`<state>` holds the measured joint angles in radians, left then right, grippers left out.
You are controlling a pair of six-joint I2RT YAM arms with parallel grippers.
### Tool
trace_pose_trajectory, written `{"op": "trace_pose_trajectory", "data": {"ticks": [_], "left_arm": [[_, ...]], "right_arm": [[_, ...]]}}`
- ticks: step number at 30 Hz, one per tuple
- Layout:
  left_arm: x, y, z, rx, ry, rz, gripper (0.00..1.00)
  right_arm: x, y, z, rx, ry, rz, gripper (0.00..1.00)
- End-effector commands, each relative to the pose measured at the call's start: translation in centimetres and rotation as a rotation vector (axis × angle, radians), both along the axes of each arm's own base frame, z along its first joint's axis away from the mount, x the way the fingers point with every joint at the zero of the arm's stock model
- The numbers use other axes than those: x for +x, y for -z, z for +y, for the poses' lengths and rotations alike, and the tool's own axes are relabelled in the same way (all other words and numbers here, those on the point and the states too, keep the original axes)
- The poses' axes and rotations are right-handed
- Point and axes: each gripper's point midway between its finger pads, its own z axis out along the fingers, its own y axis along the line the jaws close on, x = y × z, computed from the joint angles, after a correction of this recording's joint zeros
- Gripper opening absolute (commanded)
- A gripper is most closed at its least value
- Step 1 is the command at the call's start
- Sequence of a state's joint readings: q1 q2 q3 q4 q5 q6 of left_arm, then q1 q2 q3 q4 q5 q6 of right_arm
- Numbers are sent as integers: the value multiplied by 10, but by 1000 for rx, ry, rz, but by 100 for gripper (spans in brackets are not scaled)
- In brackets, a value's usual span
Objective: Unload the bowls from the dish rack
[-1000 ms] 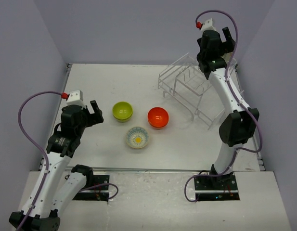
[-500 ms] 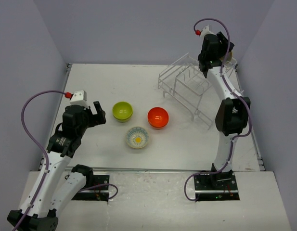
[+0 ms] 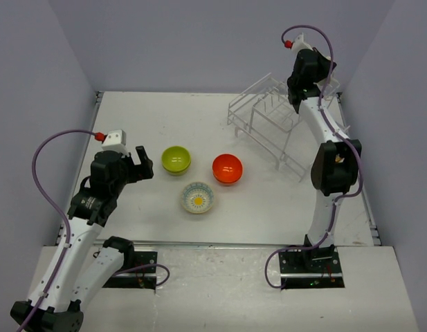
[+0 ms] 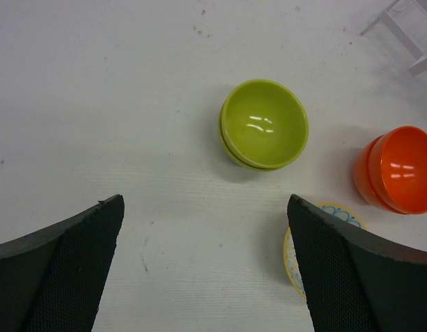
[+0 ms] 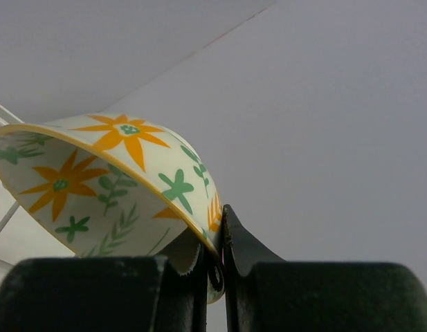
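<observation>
A cream bowl with orange flowers and green leaves (image 5: 95, 173) is tilted on its side, and my right gripper (image 5: 219, 221) is shut on its rim, one finger inside and one outside. In the top view this gripper (image 3: 322, 76) is raised over the far end of the white wire dish rack (image 3: 268, 121). Five bowls stand on the table: two stacked yellow-green (image 3: 176, 160), two stacked orange-red (image 3: 227, 169) and a cream flower-patterned one (image 3: 198, 198). My left gripper (image 3: 139, 162) hangs open left of the yellow-green bowls (image 4: 264, 124), holding nothing.
The rack stands at the table's far right corner, close to the back and right walls. In the left wrist view the orange-red bowls (image 4: 396, 169) and the cream bowl's rim (image 4: 292, 256) lie to the right of the left gripper (image 4: 206, 207).
The right gripper has gone from open to shut on the flowered bowl's rim, and its wrist has shifted slightly down and across. The left arm has barely moved.
</observation>
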<state>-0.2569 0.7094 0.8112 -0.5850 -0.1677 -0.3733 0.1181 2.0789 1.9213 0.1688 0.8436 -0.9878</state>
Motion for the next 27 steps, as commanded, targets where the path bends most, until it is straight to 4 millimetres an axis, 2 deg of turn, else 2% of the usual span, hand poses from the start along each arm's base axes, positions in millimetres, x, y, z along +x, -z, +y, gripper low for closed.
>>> {"op": "trace_pose_trajectory", "data": {"ticks": [1, 5, 12, 19, 20, 21, 22, 23, 24, 25, 26, 27], "left_arm": [[5, -9, -4, 8, 26, -45, 100], [5, -9, -2, 10, 20, -47, 100], [4, -12, 1, 13, 0, -56, 100], [4, -17, 1, 6, 2, -69, 100], [2, -19, -5, -16, 26, -70, 100], [1, -29, -10, -44, 44, -87, 100], [-2, -38, -16, -104, 53, -102, 100], [-3, -51, -31, -165, 121, -135, 100], [-5, -65, -41, -205, 164, -168, 100], [-4, -86, -47, -236, 189, -214, 100], [-3, -104, -53, -270, 215, -243, 100], [-2, -117, -56, -281, 229, -256, 100]], "right_arm": [[-17, -38, -3, 20, 12, -117, 0], [-29, -56, -6, 10, 39, -154, 0], [-63, -109, -10, 42, 74, -290, 0], [-81, -121, 4, 227, 52, -387, 0], [-84, -121, 12, 260, 47, -408, 0], [-97, -131, 18, 303, 41, -448, 0], [-101, -121, 32, 405, 7, -449, 0], [-104, -112, 59, 479, -60, -433, 0], [-124, -126, 73, 565, -125, -470, 0], [-132, -113, 95, 698, -171, -459, 0], [-135, -95, 138, 800, -300, -384, 0], [-145, -87, 161, 888, -363, -353, 0]]}}
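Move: The right hand, holding the flowered bowl, is bound for the patterned bowl on the table, about 34 cm back, 46 cm to its left and 31 cm lower. The red bowls stand some 24 cm back and 34 cm left of this hand, the green ones roughly 20 back and 55 left; the rack's middle is about 9 back, 12 left and 24 below. From the left hand, the patterned bowl is 19 cm right, about 1 cm back and 19 cm down. Keeping its pinch on the flowered bowl's rim, the right hand starts slowly, draws back and up out of the rack, then sweeps left towards the patterned bowl: about 10 cm back, 8 cm up and 8 cm left, rolling some 30 degrees so its left side rises. Late on, the open, empty left hand lifts about 3 cm and shifts as far right. ##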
